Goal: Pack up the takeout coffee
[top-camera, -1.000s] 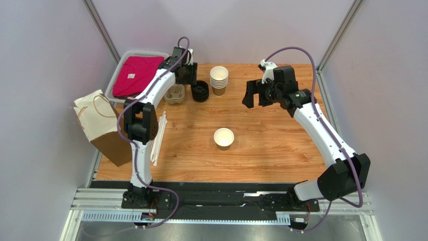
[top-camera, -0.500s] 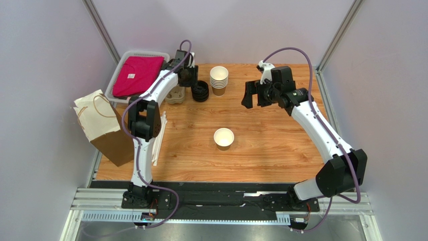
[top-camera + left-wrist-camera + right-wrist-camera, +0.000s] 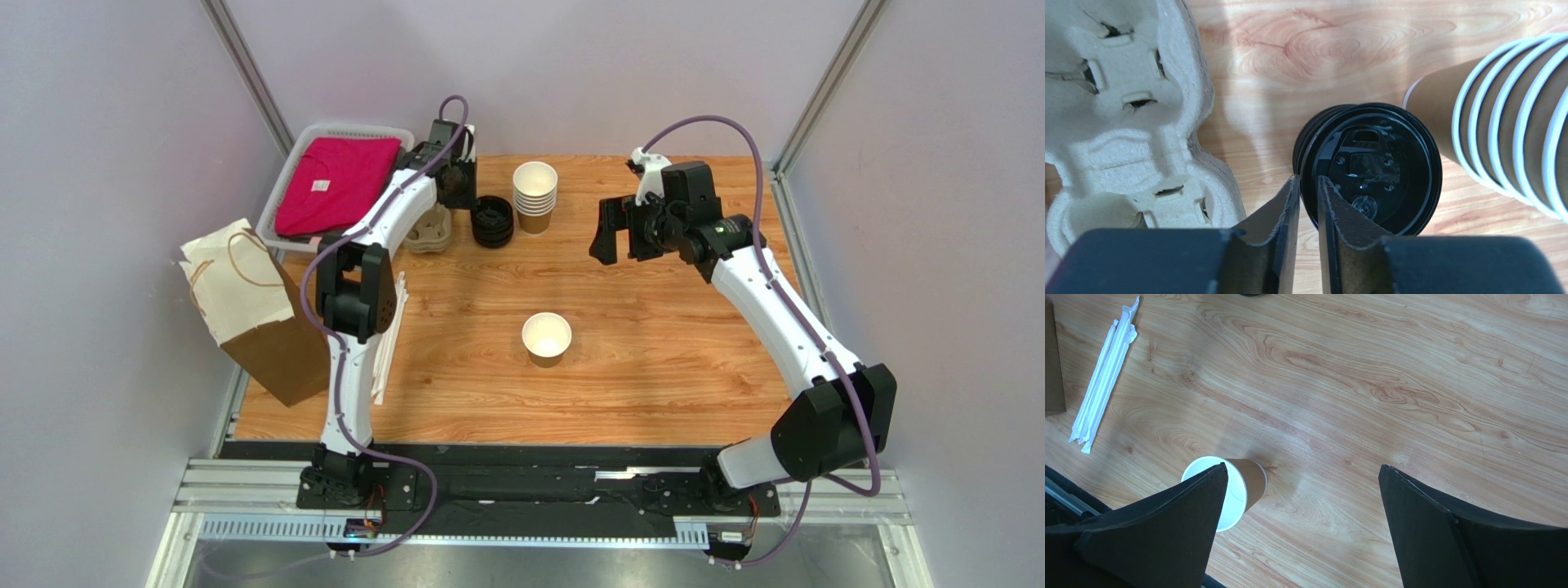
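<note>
The takeout coffee cup [image 3: 546,337], brown paper with a white inside, stands alone mid-table with no lid on it; the right wrist view catches it [image 3: 1249,482] beside one finger. A pile of black lids [image 3: 493,221] sits at the back. My left gripper [image 3: 470,200] is down at the pile's left edge. Its jaws are nearly together, pinching the rim of the top black lid [image 3: 1373,168] between the fingertips of the left gripper [image 3: 1306,179]. My right gripper [image 3: 610,233] hovers wide open over bare wood at the back right, and the right gripper [image 3: 1303,467] holds nothing.
A stack of lidless white-rimmed cups [image 3: 535,194] stands right of the lids, close to them [image 3: 1499,122]. A pulp cup carrier [image 3: 426,230] lies left of the lids. A paper bag [image 3: 252,312], a basket with pink cloth [image 3: 337,178] and wrapped straws [image 3: 386,337] occupy the left side.
My left gripper has shifted slightly back and settled at the lid pile, and its jaws have narrowed onto the top lid's rim. The right arm has barely moved.
</note>
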`<state>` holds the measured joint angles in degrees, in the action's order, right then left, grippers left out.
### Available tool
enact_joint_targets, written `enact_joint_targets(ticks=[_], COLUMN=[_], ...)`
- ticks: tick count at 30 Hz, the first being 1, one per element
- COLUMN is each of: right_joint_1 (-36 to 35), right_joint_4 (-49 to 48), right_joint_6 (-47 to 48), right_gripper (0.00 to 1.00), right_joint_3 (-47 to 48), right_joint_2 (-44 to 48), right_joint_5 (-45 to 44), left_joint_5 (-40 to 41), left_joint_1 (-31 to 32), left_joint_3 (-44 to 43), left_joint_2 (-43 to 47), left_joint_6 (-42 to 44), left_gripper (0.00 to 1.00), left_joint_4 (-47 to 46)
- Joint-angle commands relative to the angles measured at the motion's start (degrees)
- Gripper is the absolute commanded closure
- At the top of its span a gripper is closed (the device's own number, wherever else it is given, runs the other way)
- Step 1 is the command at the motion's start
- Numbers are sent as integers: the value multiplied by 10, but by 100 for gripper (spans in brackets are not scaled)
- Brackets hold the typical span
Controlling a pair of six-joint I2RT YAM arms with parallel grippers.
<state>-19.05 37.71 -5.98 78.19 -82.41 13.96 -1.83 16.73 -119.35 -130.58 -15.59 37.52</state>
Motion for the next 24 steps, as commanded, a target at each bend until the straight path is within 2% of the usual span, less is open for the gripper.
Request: enact_joint_targets(ticks=[1,8,19,22,24], right_joint_1=[2,2,7,16,29], right_joint_4=[-6,-5,-4,21,54], right_joint_6=[-4,-6,-2,38,92], right_gripper=[0,0,0,0,0], right_joint_3=[22,24,46,72,106], right_joint_2=[1,2,0,-8,-9], right_joint_5=[-6,-3,14,54,113], left_joint_5=[13,16,-14,-33,-77], left_joint_1=[0,-5,-19,-20,-20], left_joint_3=[-29,-30,-12,-6,-1], left_joint_2=[-7,7,76,112,144], left_joint_6=[-7,-5,-4,4,19], left_gripper=[79,100,100,100,100], left_joint_4=[-3,5,13,23,39])
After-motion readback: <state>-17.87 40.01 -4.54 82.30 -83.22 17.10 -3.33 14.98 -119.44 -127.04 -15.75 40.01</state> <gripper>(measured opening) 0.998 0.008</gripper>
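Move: Just to the right of the left fingers lies the middle of the top black lid, about 4 cm away, level fore-and-aft and 1 cm lower; its near-left rim already sits between the open tips. The cup stack stands 13 cm to the right and 3 cm ahead, the cardboard tray about 10 cm left and 2 cm ahead. From the right hand the lid is some 19 cm ahead, 21 cm left and 12 cm below. Closing from about a quarter open to shut, the left fingers pinch the lid's left rim, ease about 1.5 cm left towards the tray with the hand barely turning, then lift some 3 cm off the stack while drawing back slightly. The right hand, wide open and empty, starts rising late, about 2 cm. ##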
